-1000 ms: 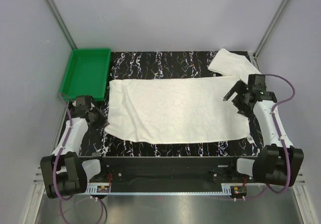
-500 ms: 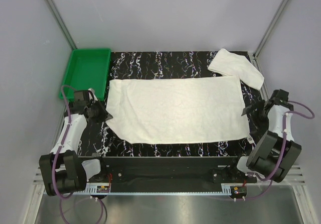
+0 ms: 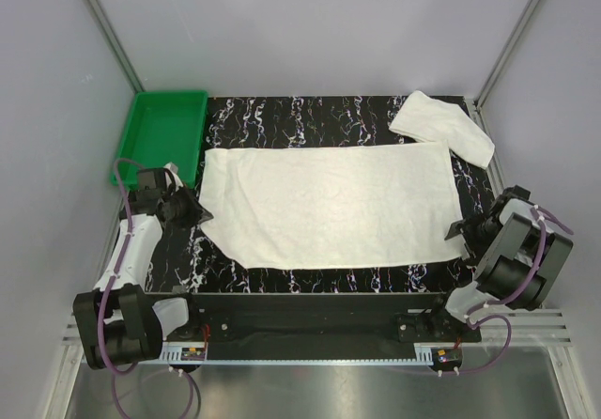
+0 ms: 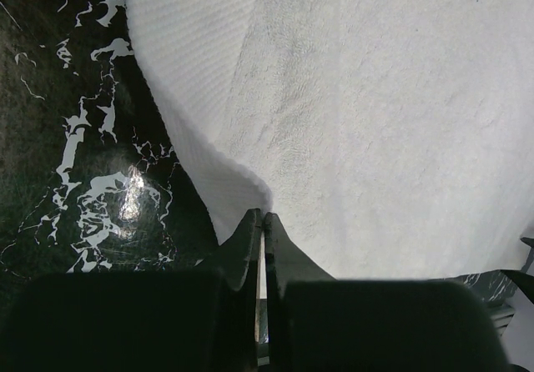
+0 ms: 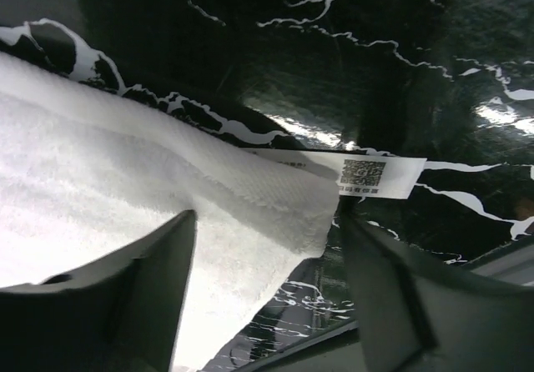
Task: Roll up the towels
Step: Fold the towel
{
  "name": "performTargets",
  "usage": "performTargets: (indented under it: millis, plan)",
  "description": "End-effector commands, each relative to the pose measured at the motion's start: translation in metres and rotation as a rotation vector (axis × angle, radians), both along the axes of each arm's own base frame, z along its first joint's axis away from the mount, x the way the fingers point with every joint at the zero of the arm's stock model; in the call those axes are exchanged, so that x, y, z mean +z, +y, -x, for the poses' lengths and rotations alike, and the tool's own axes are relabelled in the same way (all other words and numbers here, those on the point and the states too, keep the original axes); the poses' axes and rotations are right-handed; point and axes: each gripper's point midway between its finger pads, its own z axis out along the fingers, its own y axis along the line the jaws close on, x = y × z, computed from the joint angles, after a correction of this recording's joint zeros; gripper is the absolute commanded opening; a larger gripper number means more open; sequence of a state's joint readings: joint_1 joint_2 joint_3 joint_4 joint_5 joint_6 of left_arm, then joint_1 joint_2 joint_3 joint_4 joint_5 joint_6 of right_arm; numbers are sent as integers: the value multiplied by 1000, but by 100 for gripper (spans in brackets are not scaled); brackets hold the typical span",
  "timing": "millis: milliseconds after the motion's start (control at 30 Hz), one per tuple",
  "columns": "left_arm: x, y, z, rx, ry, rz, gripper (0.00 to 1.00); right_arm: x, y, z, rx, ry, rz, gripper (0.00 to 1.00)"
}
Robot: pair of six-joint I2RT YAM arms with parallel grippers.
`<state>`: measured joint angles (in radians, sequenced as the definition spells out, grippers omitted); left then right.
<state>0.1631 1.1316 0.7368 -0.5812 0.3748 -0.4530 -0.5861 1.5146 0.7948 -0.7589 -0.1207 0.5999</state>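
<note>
One white towel lies spread flat across the black marbled table. A second towel lies bunched at the far right corner. My left gripper is at the spread towel's left edge. In the left wrist view its tips are shut, with a thin strip of the towel pinched between them. My right gripper sits low at the near right corner of the spread towel. Its fingers stand open on either side of that corner, beside a white label.
A green tray stands at the far left, just beyond my left arm. Grey walls close in the table on the left, right and back. A black rail runs along the near edge.
My right arm has drawn back from beside the bunched towel to the spread towel's near right corner, its jaws narrowing slightly. The left gripper has risen slightly, still at the left edge.
</note>
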Motion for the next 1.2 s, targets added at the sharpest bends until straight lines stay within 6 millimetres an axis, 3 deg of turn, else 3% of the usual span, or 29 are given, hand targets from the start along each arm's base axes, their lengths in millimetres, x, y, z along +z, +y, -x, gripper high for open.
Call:
performTargets:
  millis: [0, 33, 67, 167, 267, 300, 467, 633, 733, 1167]
  plan:
    - [12, -5, -5, -33, -66, 6, 0, 0, -16, -23, -16, -72, 44, 72]
    - [12, -4, -6, -29, -65, 3, 0, 0, -15, -24, -16, -76, 41, 67]
    - [12, -3, -5, -28, -65, 1, 0, 0, -15, -24, -15, -81, 42, 50]
    - [11, -2, -5, -25, -60, -7, 0, 3, -15, -24, -12, -89, 47, 27]
    - [10, 0, -5, -19, -56, -15, 0, 8, -9, -24, -3, -121, 32, 16]
    - [11, 2, -5, -12, -59, -23, 0, 11, -8, -24, 0, -131, 32, 7]
    - [15, 4, -1, 5, -57, -41, 0, 32, -3, -21, 21, -168, 40, 2]
    - [30, 3, 10, 23, -76, -41, 0, 83, -2, -31, 41, -303, 90, 3]
    - [35, 7, 17, 43, -75, -65, 0, 96, 5, -34, 54, -343, 63, 1]
    - [53, 5, 50, 75, -75, -76, 0, 112, 9, -18, 25, -399, 71, 0]
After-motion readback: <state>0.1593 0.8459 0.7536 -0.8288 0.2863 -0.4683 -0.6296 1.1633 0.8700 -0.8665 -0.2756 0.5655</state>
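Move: The towel's near right corner lies between the right hand's open pads, its middle about 1 cm back and 1 cm below. The white tag is about 4 cm back and 2 cm right of that hand; the second towel is some 30 cm ahead and 5 cm left. The left hand already holds the near left corner about 10 cm above the table, with the green tray roughly 20 cm ahead, 12 cm left and 9 cm below. The right fingers close and pinch the towel's near right corner, then lift it some 10 cm off the table, drifting about 2 cm forward overall while the fingertips swing forward some 20 degrees. The left hand, its fingers still shut on the near left corner, waits at first, then draws back towards the table's near edge, about 5 cm, rising as it goes. ##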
